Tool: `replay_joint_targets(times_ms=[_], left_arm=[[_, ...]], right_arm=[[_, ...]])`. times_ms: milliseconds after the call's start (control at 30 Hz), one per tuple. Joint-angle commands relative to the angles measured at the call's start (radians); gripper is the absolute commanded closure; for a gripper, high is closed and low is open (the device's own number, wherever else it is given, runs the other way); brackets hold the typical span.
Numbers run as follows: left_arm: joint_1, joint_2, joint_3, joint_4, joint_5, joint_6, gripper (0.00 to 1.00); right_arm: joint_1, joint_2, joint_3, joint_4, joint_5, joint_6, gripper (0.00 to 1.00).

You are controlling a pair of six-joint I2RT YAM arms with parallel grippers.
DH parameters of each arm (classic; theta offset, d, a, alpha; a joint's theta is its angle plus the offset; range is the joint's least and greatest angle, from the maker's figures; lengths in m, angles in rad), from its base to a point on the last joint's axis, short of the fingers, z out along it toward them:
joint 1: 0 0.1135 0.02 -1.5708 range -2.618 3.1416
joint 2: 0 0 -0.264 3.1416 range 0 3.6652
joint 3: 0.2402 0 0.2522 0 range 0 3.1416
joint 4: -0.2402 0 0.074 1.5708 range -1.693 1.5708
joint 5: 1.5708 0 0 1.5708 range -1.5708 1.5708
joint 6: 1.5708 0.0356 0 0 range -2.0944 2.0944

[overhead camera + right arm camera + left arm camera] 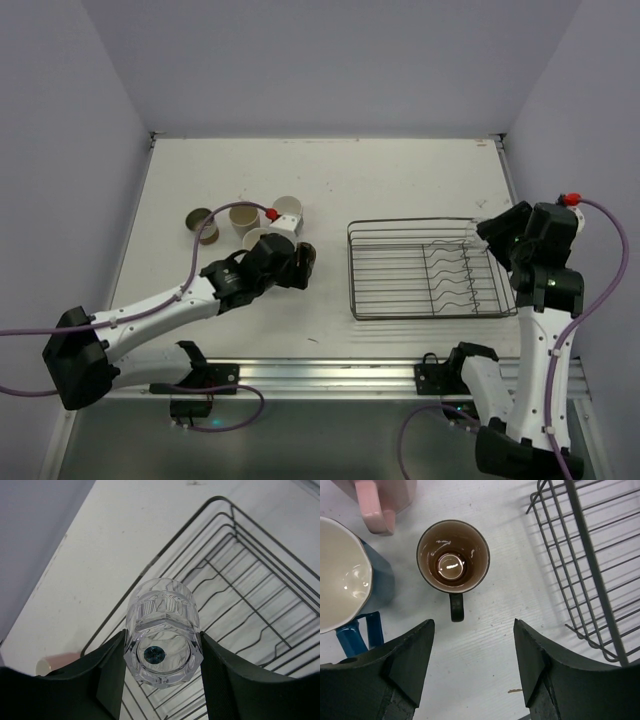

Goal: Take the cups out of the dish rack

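Observation:
My right gripper [162, 634] is shut on a clear glass cup [161, 630], held above the far right corner of the dark wire dish rack [250, 595]. From above, the rack [400, 300] shows no cups inside, and the right gripper [488, 231] hangs over its back right corner. My left gripper [474, 622] is open with nothing between its fingers, well above the table. A dark brown mug [453, 556] stands upright right ahead of it, handle toward me. A blue mug [350, 580] stands at its left and a pink mug [377, 502] beyond.
From above, several cups [245, 219] stand grouped on the table left of the rack, by the left gripper [298, 262]. The rack's near left corner [590, 570] lies close on the left gripper's right. Walls enclose the table on three sides.

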Motion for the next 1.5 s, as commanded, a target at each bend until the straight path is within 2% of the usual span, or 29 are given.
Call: replay_joint_targets(times_ms=[0,133,233,267,367,467,600,667,800,867,933,1000,1100,1267,1467], left_arm=[[-0.013,-0.061,0.084,-0.062,-0.055,-0.023,0.31],[-0.013,-0.124,0.144,-0.086,0.034,0.006,0.31],[-0.013,-0.147,0.207,-0.051,0.201,0.050,0.31],[-0.013,-0.152,0.231,-0.031,0.300,0.073,0.31],[-0.013,-0.168,0.244,0.071,0.481,0.088,0.31],[-0.013,-0.178,0.232,0.194,0.606,0.076,0.30],[-0.013,-0.178,0.184,0.406,0.732,0.055,0.28],[-0.013,-0.182,0.149,0.461,0.770,0.052,0.28],[-0.013,-0.195,0.106,0.575,0.797,0.058,0.27],[-0.013,-0.188,0.089,0.607,0.791,0.047,0.27],[-0.013,-0.181,0.086,0.619,0.783,0.038,0.27],[-0.013,-0.191,0.058,0.684,0.758,0.024,0.28],[-0.015,-0.221,0.012,0.765,0.731,0.045,0.30],[-0.020,-0.276,-0.077,0.909,0.702,0.101,0.31],[-0.036,-0.239,-0.081,0.949,0.718,0.147,0.32]], right_arm=[[0.025,0.006,0.018,0.119,-0.237,-0.129,1.00],[0.078,0.038,-0.009,0.196,-0.387,-0.199,1.00],[0.129,0.055,-0.040,0.268,-0.513,-0.212,1.00],[0.158,0.061,-0.049,0.309,-0.536,-0.206,1.00],[0.199,0.073,-0.091,0.411,-0.688,-0.170,1.00],[0.224,0.075,-0.133,0.515,-0.820,-0.120,1.00],[0.224,0.058,-0.179,0.661,-1.024,-0.037,1.00],[0.224,0.047,-0.201,0.748,-1.123,0.024,1.00],[0.252,0.027,-0.287,0.911,-1.277,0.171,1.00],[0.253,0.019,-0.340,1.061,-1.326,0.283,1.00],[0.253,0.006,-0.374,1.205,-1.341,0.406,1.00],[0.256,0.003,-0.408,1.282,-1.351,0.477,1.00],[0.264,0.004,-0.448,1.498,-1.352,0.666,1.00],[0.272,0.024,-0.480,1.644,-1.328,0.820,1.00],[0.301,0.049,-0.473,1.595,-1.270,0.828,1.00]])
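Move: The clear glass is already in the right gripper above the right end of the rack, and is being taken to the open left gripper, some 45 cm to the right hand's left, 2 cm nearer the base and 14 cm lower. The rack's middle is about 12 cm left, 3 cm ahead and 24 cm below the right hand. From the left hand, the glass is roughly 44 cm right, 3 cm ahead and 13 cm up; the brown cup stands 6 cm straight ahead, the blue cup 8 cm ahead and 13 cm left, both about 7 cm below. The clear glass, still gripped, goes about 23 cm left over the rack, rising some 9 cm and easing back late on, while the right hand swings counter-clockwise and rolls until its fingers point left. The empty left hand rises about 23 cm from beside the brown cup, drawing back and to its right, and turns clockwise to level out facing the glass's mouth, fingers still open. ##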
